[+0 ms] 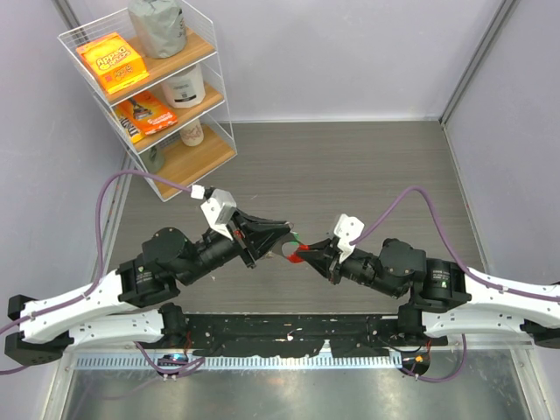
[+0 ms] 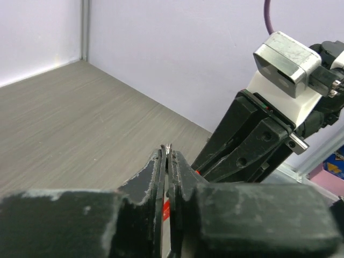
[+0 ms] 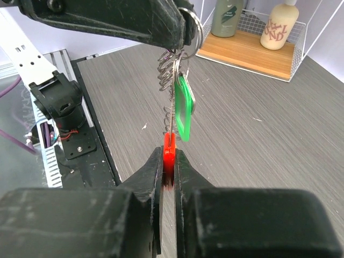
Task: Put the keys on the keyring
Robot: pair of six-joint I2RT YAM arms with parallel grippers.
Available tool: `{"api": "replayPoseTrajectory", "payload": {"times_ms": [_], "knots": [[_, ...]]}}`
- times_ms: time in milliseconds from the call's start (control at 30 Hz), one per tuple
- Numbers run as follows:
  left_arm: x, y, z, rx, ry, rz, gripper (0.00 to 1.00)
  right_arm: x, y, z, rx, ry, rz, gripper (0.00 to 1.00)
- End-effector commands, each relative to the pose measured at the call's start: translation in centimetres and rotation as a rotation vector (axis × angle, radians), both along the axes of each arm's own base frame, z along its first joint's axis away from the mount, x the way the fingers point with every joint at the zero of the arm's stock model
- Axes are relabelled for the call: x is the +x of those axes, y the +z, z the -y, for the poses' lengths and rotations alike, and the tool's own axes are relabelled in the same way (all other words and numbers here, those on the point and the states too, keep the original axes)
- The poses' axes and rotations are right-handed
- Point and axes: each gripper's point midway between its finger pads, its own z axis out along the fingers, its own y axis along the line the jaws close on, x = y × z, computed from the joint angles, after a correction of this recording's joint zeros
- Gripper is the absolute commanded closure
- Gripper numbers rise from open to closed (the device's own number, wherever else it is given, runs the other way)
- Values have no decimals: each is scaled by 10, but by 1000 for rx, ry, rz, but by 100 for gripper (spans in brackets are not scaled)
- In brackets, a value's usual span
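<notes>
The keyring hangs in the air between my two grippers, above the grey table. My right gripper (image 3: 168, 161) is shut on its red loop (image 3: 169, 144), seen edge-on between the jaws. My left gripper (image 3: 183, 29) is shut on a silvery ring (image 3: 196, 27) at the top of the chain (image 3: 167, 70). A green-framed tag (image 3: 184, 107) dangles from that ring beside the chain. From above, the left gripper (image 1: 283, 237) and right gripper (image 1: 315, 255) almost meet, with the red loop (image 1: 302, 255) and green tag (image 1: 295, 236) between them. In the left wrist view my gripper (image 2: 169, 156) pinches the thin ring (image 2: 169, 146).
A white wire shelf (image 1: 79, 35) with orange boxes, a grey bag and bottles stands at the back left; its lowest board (image 3: 247, 51) shows behind the left gripper. The black base rail (image 1: 289, 337) runs along the near edge.
</notes>
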Motion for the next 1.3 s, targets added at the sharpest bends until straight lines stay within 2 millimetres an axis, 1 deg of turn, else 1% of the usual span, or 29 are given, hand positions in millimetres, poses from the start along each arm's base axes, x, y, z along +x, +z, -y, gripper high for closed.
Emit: {"api": "replayPoseTrajectory", "payload": {"times_ms": [0,67,133,167,200,267,400,433,467,500,567,600,633,667,700,733,767,800,833,867,900,933,1067,1100,1133,1167,1200,1233,1267], "knots": [[14,16,-19,-82,108,-1,77,8,22,-2,57,-41,41,95],[18,13,-27,-86,147,-9,62,14,19,-2,41,-66,35,95],[21,10,-35,-82,176,-14,51,18,16,-3,28,-78,24,95],[22,10,-39,-84,191,-15,48,20,13,-3,16,-86,20,95],[23,9,-44,-87,207,-16,46,24,14,-1,19,-100,11,94],[27,5,-54,-87,249,-23,44,31,12,1,8,-114,-4,95],[31,-1,-73,-109,306,-36,44,47,3,6,-20,-138,-82,94],[31,-3,-77,-114,315,-39,44,45,-1,3,-28,-111,-113,95],[31,-3,-82,-130,322,-45,43,54,-3,7,-30,-134,-129,95],[31,-5,-85,-136,328,-49,44,58,-6,7,-30,-138,-163,95],[31,-16,-90,-118,340,-62,44,66,-12,8,-40,-147,-203,95],[31,-21,-91,-112,341,-66,43,69,-19,8,-57,-154,-228,94],[31,-24,-93,-112,346,-72,43,73,-18,9,-52,-160,-248,95],[31,-26,-96,-115,350,-76,44,77,-26,9,-76,-170,-269,95],[30,-31,-96,-110,350,-84,44,81,-25,10,-66,-168,-297,94],[30,-33,-98,-111,353,-88,43,86,-31,11,-84,-179,-326,95],[30,-35,-99,-113,353,-95,44,91,-27,13,-73,-175,-360,94],[30,-39,-100,-111,354,-101,44,97,-39,16,-107,-197,-412,95],[29,-41,-101,-116,352,-106,44,105,-30,20,-92,-205,-424,94],[29,-44,-102,-118,352,-110,44,108,-44,21,-137,-207,-472,94],[28,-45,-103,-120,351,-114,44,115,-36,23,-130,-205,-484,95],[28,-47,-103,-120,351,-115,44,115,-38,20,-168,-179,-514,94],[26,-48,-109,-130,352,-117,44,129,-52,31,-327,-193,-573,95],[26,-47,-110,-135,350,-117,44,131,-58,31,-350,-194,-586,95],[25,-47,-111,-135,349,-117,44,134,-57,34,-355,-191,-587,94],[24,-46,-112,-142,347,-117,44,139,-62,34,-369,-193,-605,95],[24,-48,-111,-140,343,-118,44,142,-62,37,-373,-203,-608,95],[24,-47,-112,-149,342,-120,44,147,-67,38,-387,-214,-619,95],[23,-48,-111,-147,334,-122,44,152,-71,43,-405,-235,-621,95]]}}
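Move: The keyring is between the hands: the right fingers already grip its red handle, and its middle lies about 3 cm left, 1 cm ahead and 3 cm above the right hand point. From the left hand, pinching its upper end, the middle is some 5 cm below, 1 cm back and 1 cm left. The green key hangs roughly 4 cm under the left hand, level with it and 1 cm right, so about 2 cm ahead, 1 cm left and 4 cm above the right hand. Open the left gripper to free the keyring's upper end and draw it away to the left about 10 cm, sinking toward the end and swinging counter-clockwise. Keep the right fingers shut on the red handle and carry the keyring forward some 15 cm, lowering it over the open table, with a slight drift right, while tipping the fingers down. ##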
